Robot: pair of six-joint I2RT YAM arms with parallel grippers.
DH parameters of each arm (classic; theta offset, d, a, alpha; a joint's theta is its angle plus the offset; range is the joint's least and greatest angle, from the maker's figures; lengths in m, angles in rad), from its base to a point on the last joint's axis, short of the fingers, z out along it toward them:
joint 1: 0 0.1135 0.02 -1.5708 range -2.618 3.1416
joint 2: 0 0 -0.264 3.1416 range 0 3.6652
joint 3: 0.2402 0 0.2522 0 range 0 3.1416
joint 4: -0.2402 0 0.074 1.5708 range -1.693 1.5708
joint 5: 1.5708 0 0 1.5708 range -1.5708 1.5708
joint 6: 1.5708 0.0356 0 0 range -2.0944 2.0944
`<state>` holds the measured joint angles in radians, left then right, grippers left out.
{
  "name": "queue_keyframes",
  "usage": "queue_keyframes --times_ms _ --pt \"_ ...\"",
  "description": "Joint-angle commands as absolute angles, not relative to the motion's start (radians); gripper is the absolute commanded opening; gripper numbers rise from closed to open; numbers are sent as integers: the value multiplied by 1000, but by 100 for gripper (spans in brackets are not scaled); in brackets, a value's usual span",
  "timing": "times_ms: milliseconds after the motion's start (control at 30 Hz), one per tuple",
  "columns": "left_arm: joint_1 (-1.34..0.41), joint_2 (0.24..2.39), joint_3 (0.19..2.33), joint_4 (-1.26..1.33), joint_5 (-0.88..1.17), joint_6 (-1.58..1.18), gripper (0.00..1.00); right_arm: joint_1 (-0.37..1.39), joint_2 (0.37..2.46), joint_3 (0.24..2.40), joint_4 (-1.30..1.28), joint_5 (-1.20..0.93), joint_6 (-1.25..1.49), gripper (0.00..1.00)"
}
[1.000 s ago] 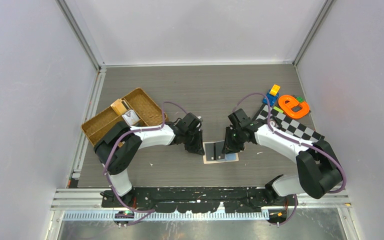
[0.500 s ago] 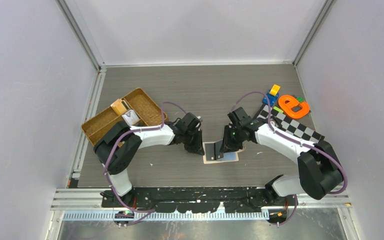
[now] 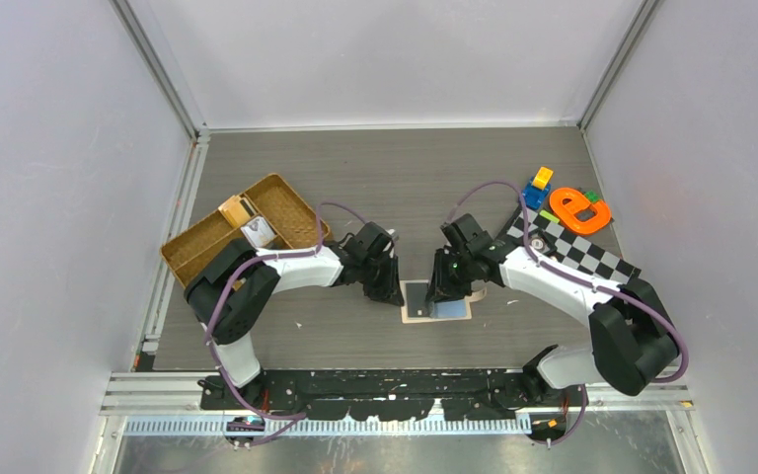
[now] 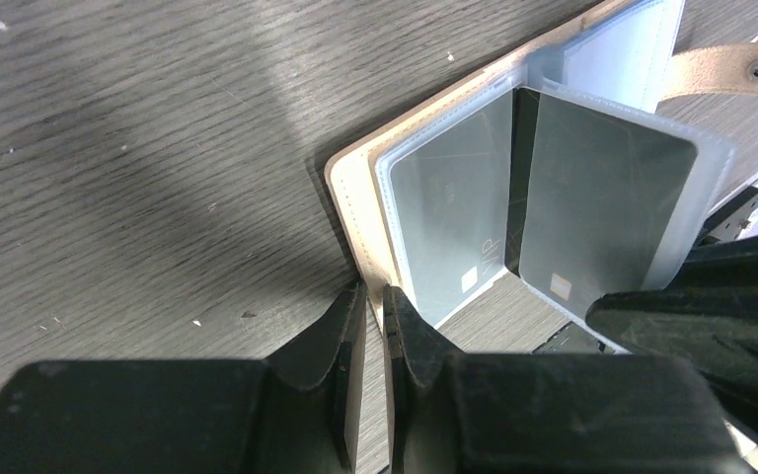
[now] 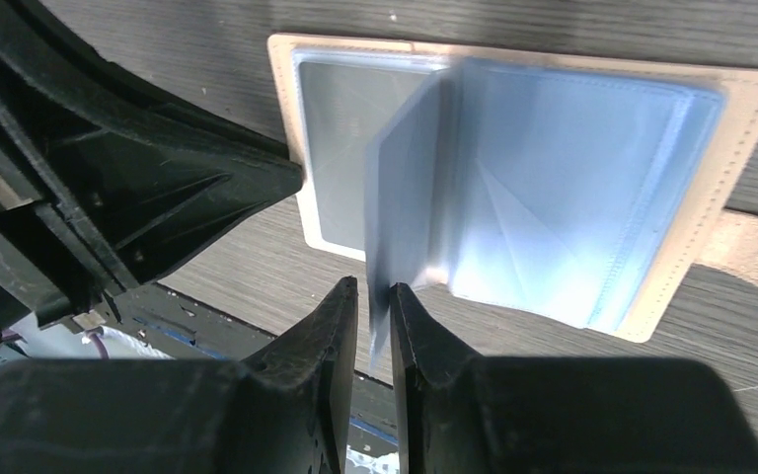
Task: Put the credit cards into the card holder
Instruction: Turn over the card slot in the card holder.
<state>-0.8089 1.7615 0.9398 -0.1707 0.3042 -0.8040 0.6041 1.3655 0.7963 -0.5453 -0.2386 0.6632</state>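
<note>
The peach card holder [image 3: 459,312] lies open on the table between both arms. My left gripper [image 4: 375,296] is shut on the near left edge of its cover [image 4: 347,212], pinning it. A grey card [image 4: 449,212] sits in the left clear pocket. My right gripper [image 5: 375,291] is nearly shut on the lower edge of a clear sleeve [image 5: 400,197], which stands up from the spine. That sleeve holds a second grey card [image 4: 602,207]. The snap tab [image 4: 730,71] lies off the right side. No light blue card shows.
A brown wicker tray [image 3: 286,197] with small items stands at the back left. At the right lie a checkered board [image 3: 592,255], an orange piece [image 3: 577,209] and a blue and yellow block [image 3: 538,186]. Both grippers [image 3: 392,293] [image 3: 437,293] nearly meet over the holder.
My right gripper has shifted a little to the left, bringing the clear sleeve further up and over the holder. The left arm has stayed put.
</note>
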Motion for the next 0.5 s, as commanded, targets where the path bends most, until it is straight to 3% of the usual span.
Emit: queue_keyframes --times_ms 0,200,467 --pt "-800 1761 918 -156 295 -795 15 636 1369 846 -500 -238 685 24" --pt "-779 1686 874 -164 269 -792 22 673 1436 847 -452 -226 699 24" --pt "-752 1513 847 -332 185 -736 44 721 1522 870 -393 -187 720 29"
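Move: The right hand holds the card slot, which stands half-turned at the middle fold. The left page of the card holder, where the slot is being laid, has its middle about 2 cm ahead, 2 cm left and 4 cm below. From the right hand the blue pocket page lies some 5 cm right and 2 cm ahead, the strap about 10 cm right and 3 cm ahead. The left hand sits on the holder's left edge, with that page 2 cm ahead and 3 cm right. Leftward and then also downward, the right hand carries the pinched card slot about 3.5 cm over the left page, sinking nearly 2 cm in the later part with its grip kept. The left hand at first stays on the holder's left edge, then opens its fingers, lets go and draws off about 3.5 cm to the left, rising a little. ##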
